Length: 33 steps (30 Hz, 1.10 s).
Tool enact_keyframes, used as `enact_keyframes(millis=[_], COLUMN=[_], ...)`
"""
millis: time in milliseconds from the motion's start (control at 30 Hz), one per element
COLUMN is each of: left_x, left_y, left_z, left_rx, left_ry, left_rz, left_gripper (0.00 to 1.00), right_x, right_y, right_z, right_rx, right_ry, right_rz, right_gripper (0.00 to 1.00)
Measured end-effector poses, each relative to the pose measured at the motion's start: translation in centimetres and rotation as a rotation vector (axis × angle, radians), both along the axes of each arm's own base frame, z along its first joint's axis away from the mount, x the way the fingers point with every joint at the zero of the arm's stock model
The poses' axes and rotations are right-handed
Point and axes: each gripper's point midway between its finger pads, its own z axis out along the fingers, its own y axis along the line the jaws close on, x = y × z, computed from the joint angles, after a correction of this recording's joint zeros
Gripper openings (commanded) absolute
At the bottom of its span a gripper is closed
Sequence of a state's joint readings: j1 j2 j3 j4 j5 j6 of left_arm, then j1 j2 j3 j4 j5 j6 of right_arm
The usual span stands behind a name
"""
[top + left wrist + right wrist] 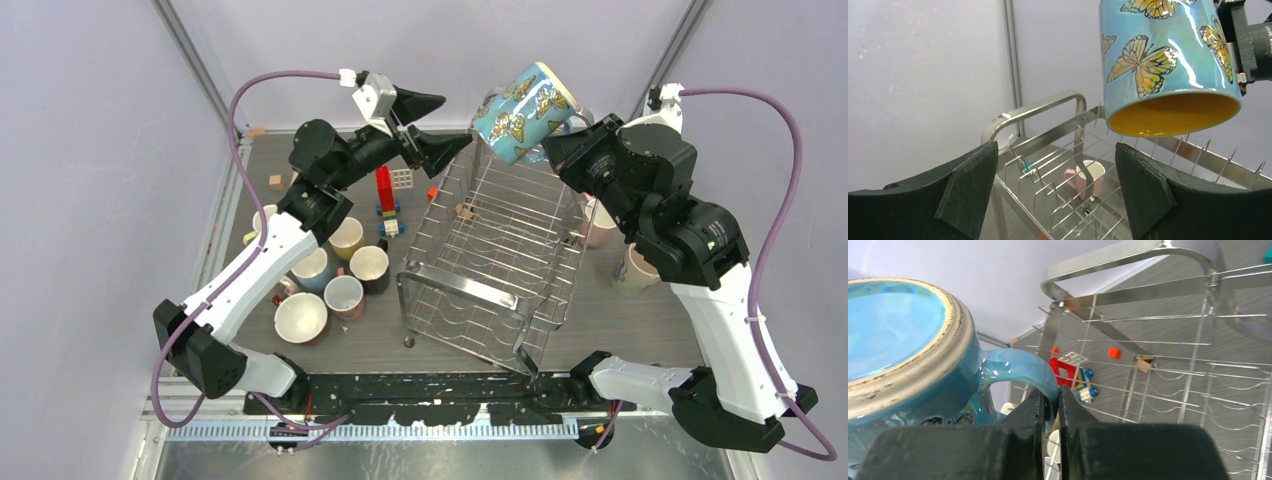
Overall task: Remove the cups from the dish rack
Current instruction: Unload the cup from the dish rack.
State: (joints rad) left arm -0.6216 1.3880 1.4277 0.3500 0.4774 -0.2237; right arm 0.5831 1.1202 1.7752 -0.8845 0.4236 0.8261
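A light blue cup with orange butterflies (pixel 525 112) hangs tilted in the air over the far end of the dish rack (pixel 500 300). My right gripper (pixel 566 140) is shut on its handle (pixel 1018 367), and the fingers (pixel 1073 415) pinch the loop. The cup's unglazed foot (pixel 898 340) faces the right wrist camera. My left gripper (pixel 455 120) is open just left of the cup, apart from it. In the left wrist view the cup (pixel 1163 60) hangs above and beyond the open left gripper (pixel 1055 190), yellow inside showing. The rack's loop handle (pixel 1038 107) lies below.
Several cups (pixel 330 275) stand on the table left of the rack, under my left arm. A pink cup (pixel 600 225) and a cream cup (pixel 635 270) stand to its right. Toy blocks (pixel 386 200) lie left of the rack; a small wooden block (pixel 465 212) shows through its wires.
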Motion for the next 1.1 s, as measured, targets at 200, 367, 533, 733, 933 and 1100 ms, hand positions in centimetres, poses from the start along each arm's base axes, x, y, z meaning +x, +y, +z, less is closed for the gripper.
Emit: enact_keyframes(millis=[200, 367, 533, 733, 933, 1100], left_x=[-0.7, -1.4, -1.4, -1.3, -1.4, -1.3], left_y=[0.3, 0.3, -0.1, -0.3, -0.3, -0.6], left_z=[2.3, 3.4, 3.6, 3.7, 4.5, 5.0], left_rx=[-0.064, -0.105, -0.132, -0.160, -0.198, -0.226], left_ry=[-0.077, -0.105, -0.096, -0.073, -0.057, -0.035], left_rz=[-0.012, -0.044, -0.070, -0.089, -0.111, -0.134], left_gripper=[0.84, 0.82, 0.80, 0.76, 0.66, 0.58], right_x=[0.1, 0.5, 1.2, 2.0, 2.3, 2.3], right_y=[1.4, 2.3, 3.5, 4.9, 5.8, 6.7], right_z=[1.8, 2.8, 3.2, 1.9, 0.8, 0.9], right_rx=[0.109, 0.169, 0.206, 0.219, 0.230, 0.273], right_ry=[-0.043, -0.069, -0.074, -0.039, -0.012, -0.008], right_rz=[0.039, 0.062, 0.094, 0.124, 0.150, 0.182], right_gripper=[0.01, 0.01, 0.01, 0.01, 0.01, 0.01])
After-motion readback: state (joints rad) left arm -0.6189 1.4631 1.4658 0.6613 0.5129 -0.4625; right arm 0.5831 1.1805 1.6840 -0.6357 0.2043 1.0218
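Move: The butterfly cup, held by its handle in the right hand with its mouth facing down towards the left hand, is about 11 cm right of the left hand, some 3 cm back and 5 cm above. From the right hand the waiting left gripper is roughly 18 cm left and 4 cm ahead, near the same height. The rack's far top rail runs about 10 cm ahead of the left hand, 18 cm right and 8 cm below; the dish rack's middle is some 7 cm back, 14 cm right and 28 cm below. Keeping its pinch on the handle, the right hand carries the butterfly cup about 7 cm left and slightly forward towards the left gripper, rising some 3 cm at first and then sinking most of that again, while it rolls its left side up about 15 degrees and swings a little counter-clockwise. The left hand rises about 5 cm to meet the cup's rim, tips its fingertips up some 15 degrees and closes from nearly wide to about two-thirds open, one finger coming across the mouth and the other outside the wall; whether they touch can't be seen. ##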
